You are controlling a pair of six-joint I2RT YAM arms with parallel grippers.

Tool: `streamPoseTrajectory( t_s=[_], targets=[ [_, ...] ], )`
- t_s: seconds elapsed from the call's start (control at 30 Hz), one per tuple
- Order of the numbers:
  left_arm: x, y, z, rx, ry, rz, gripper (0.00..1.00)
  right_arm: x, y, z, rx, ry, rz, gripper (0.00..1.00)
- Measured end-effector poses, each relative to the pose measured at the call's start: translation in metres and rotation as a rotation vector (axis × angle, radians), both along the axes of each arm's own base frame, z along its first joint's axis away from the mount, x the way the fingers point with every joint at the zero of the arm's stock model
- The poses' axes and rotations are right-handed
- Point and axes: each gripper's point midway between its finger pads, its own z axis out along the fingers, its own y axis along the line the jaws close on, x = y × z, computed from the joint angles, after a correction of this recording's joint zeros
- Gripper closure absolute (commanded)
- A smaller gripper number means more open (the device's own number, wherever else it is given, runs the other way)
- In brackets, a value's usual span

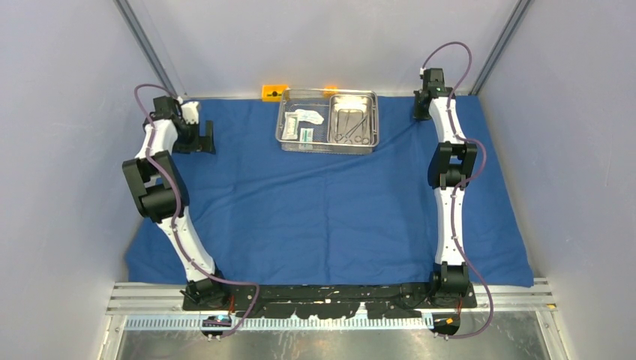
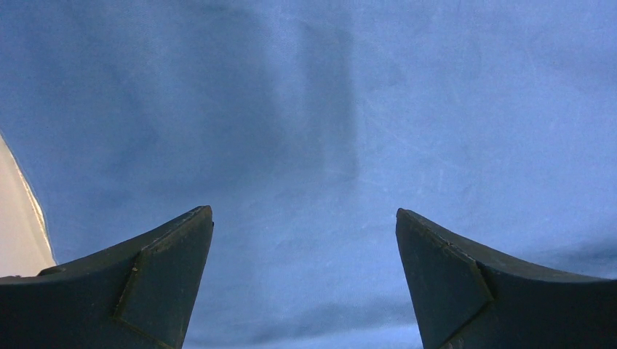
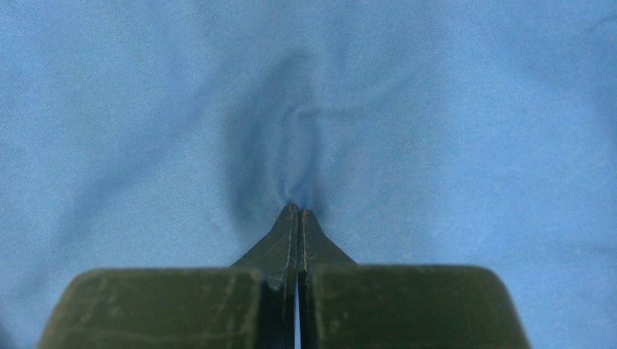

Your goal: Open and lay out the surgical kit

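The blue cloth wrap (image 1: 315,217) lies spread open over the table. At its back middle stands the steel mesh basket (image 1: 285,124), holding white-green packets (image 1: 307,117) on the left and the smaller solid tray (image 1: 332,120) on the right. Thin steel scissors and forceps (image 1: 352,129) lie in that tray. My left gripper (image 1: 196,146) (image 2: 304,211) hovers open over the cloth's back left part with nothing between its fingers. My right gripper (image 1: 421,114) (image 3: 300,211) is at the back right, shut on a small pinched pucker of the cloth (image 3: 302,156).
Two small orange blocks (image 1: 274,91) (image 1: 330,90) sit behind the basket at the back wall. Grey walls close in the left, right and back. In the left wrist view a pale strip (image 2: 14,218) shows past the cloth's edge.
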Motion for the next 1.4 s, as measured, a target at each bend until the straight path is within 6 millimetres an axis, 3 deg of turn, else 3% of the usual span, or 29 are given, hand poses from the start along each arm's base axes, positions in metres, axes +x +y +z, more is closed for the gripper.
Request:
streamPoseTrajectory(
  t_s=[0.5, 0.87, 0.93, 1.07, 1.17, 1.27, 1.4],
  targets=[
    [0.003, -0.004, -0.008, -0.007, 0.034, 0.013, 0.00, 0.017, -0.003, 0.002, -0.036, -0.060, 0.037, 1.00],
    [0.003, -0.004, -0.008, 0.002, 0.038, 0.013, 0.00, 0.017, -0.003, 0.002, -0.035, -0.060, 0.044, 0.99],
    [0.002, -0.003, -0.008, 0.008, 0.040, 0.015, 0.00, 0.017, -0.002, 0.001, -0.035, -0.060, 0.048, 0.89],
    [0.002, 0.001, -0.007, 0.031, 0.057, 0.012, 0.00, 0.015, -0.003, 0.002, -0.027, -0.063, 0.053, 0.53],
    [0.004, 0.007, -0.006, 0.059, 0.061, 0.005, 0.00, 0.002, -0.010, 0.004, -0.022, -0.039, 0.044, 0.40],
    [0.001, 0.010, -0.008, 0.083, 0.076, -0.006, 0.00, -0.023, -0.018, 0.010, 0.003, -0.003, 0.029, 0.34],
    [-0.005, 0.013, -0.015, 0.112, 0.097, -0.031, 0.00, -0.061, -0.027, 0.036, 0.036, 0.009, 0.019, 0.32]
  ],
)
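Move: The right hand, shut on a pinch of the blue drape near its far edge, has that pinched spot right at its fingertips. The kit tray's middle is about 28 cm to its left and nearly level with it; the drape's far right corner is some 7 cm ahead and 18 cm to the right. From the open left hand, the pinched spot lies roughly 70 cm right, 11 cm ahead and 5 cm lower. The right hand draws the pinched drape forward 2 cm, opens, then backs off 8 cm, rising and veering right. ##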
